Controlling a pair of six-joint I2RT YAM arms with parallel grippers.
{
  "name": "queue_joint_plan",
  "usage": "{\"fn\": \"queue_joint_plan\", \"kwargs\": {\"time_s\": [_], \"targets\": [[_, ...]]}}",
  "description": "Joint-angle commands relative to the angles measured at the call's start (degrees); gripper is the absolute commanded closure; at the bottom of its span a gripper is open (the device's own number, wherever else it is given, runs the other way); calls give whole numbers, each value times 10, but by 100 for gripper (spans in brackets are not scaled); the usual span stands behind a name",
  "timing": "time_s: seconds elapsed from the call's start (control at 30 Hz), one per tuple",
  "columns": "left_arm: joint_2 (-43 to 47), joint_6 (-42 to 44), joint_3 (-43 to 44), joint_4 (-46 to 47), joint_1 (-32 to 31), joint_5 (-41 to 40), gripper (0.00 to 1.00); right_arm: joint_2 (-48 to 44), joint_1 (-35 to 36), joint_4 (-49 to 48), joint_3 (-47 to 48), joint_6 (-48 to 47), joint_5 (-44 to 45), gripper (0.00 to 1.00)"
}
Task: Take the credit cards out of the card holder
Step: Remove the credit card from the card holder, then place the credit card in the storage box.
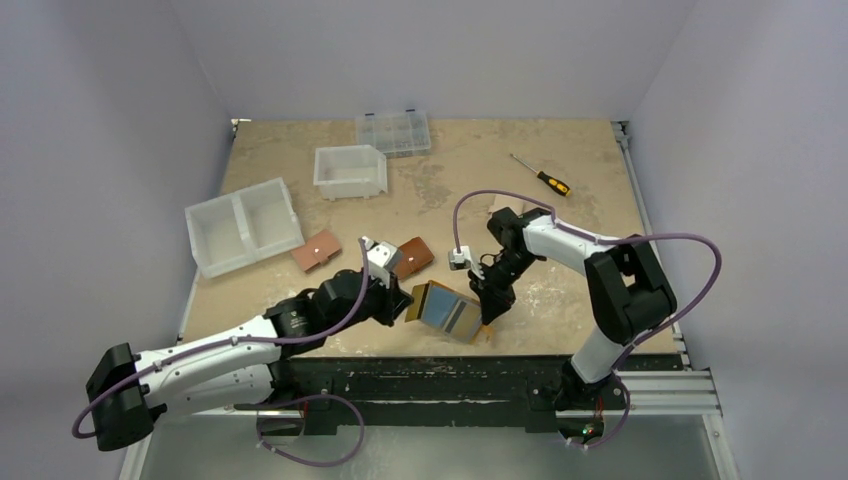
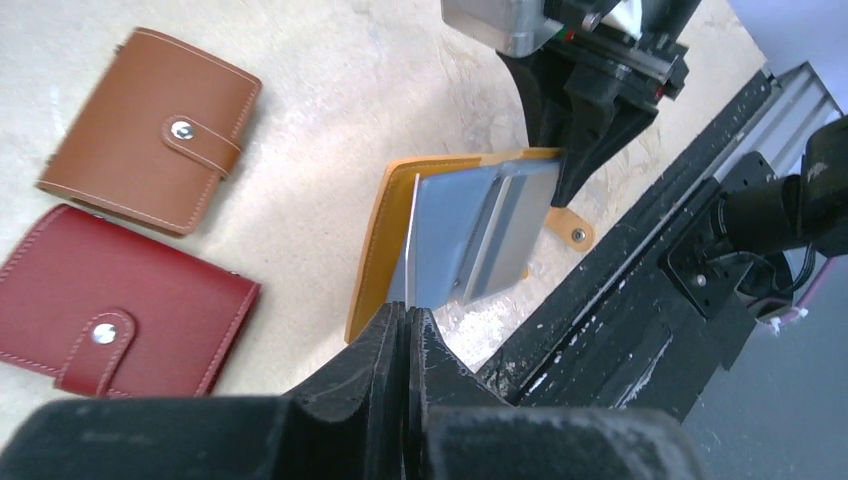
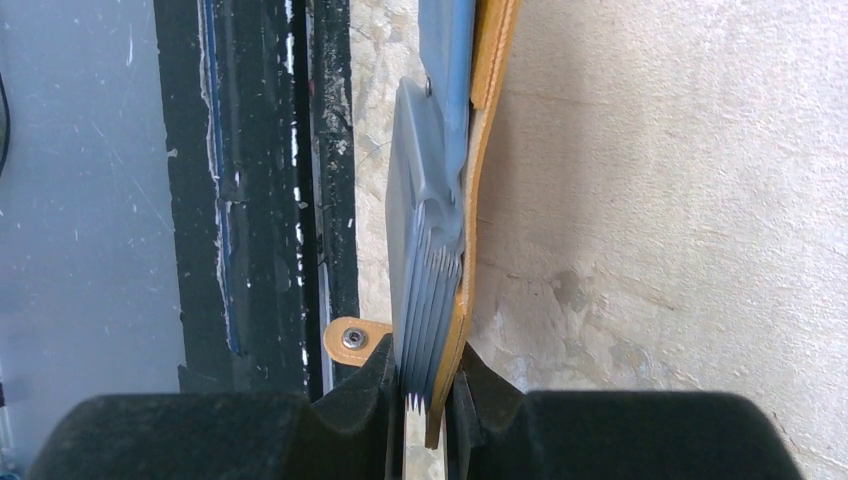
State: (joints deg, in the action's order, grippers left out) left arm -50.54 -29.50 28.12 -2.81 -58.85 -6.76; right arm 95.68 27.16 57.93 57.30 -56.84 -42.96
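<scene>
The mustard-yellow card holder (image 1: 447, 310) hangs open between my two grippers, just above the table's near edge. Its cover (image 2: 375, 250) faces the table, with several grey-blue leaves (image 2: 480, 235) fanned inside. My left gripper (image 2: 412, 310) is shut on the thin near edge of one credit card. My right gripper (image 3: 425, 385) is shut on the far end, clamping the leaves (image 3: 425, 300) and cover (image 3: 470, 280) beside the snap tab (image 3: 352, 338). Any other credit cards are hidden.
A brown wallet (image 2: 150, 120) and a dark red wallet (image 2: 120, 310) lie shut on the table left of the holder. At the back stand two white bins (image 1: 243, 227) (image 1: 350, 170), a clear organiser box (image 1: 393, 132) and a screwdriver (image 1: 542, 177). A black rail (image 2: 620, 300) edges the table.
</scene>
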Motion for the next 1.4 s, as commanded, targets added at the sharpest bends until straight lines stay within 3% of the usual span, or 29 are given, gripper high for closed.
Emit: {"fn": "queue_joint_plan", "kwargs": {"time_s": [0.0, 0.37, 0.67, 1.03, 1.37], "targets": [[16, -2, 51, -65, 7, -58, 100, 12, -8, -28, 13, 18, 33, 100], [-9, 20, 148, -165, 29, -168, 100, 29, -20, -46, 13, 49, 51, 96], [-67, 76, 205, -168, 131, -159, 100, 37, -21, -51, 13, 58, 58, 95], [-220, 133, 338, -151, 275, -118, 100, 36, -21, -52, 12, 60, 61, 94], [-379, 206, 470, -120, 332, -196, 100, 40, -21, -51, 12, 58, 67, 94]]}}
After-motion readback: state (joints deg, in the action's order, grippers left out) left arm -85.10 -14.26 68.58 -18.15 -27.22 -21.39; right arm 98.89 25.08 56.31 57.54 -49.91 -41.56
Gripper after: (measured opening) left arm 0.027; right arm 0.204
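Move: The left hand already holds the pulled card. The small white box it is taken to lies about 33 cm ahead, 15 cm to its left and 11 cm below. About 13 cm below the hand lie the red holder, 7 cm ahead and 8 cm left, and the brown one, 13 cm ahead and 2 cm left. The open yellow holder is level with it, 7 cm right, 10 cm below. From the right hand, that holder's middle is 7 cm left and 1 cm ahead; the box is 33 cm ahead, 27 cm left. Forward about 24 cm and left some 12, the left hand carries its pinched card away from the yellow holder towards the small white box, rising first by about 5 cm and then running nearly level, faster. The wrist swings some 35 degrees counter-clockwise, its left side tilting up; the fingers stay shut. The right hand keeps its grip on the holder's right edge and eases it down a centimetre. ##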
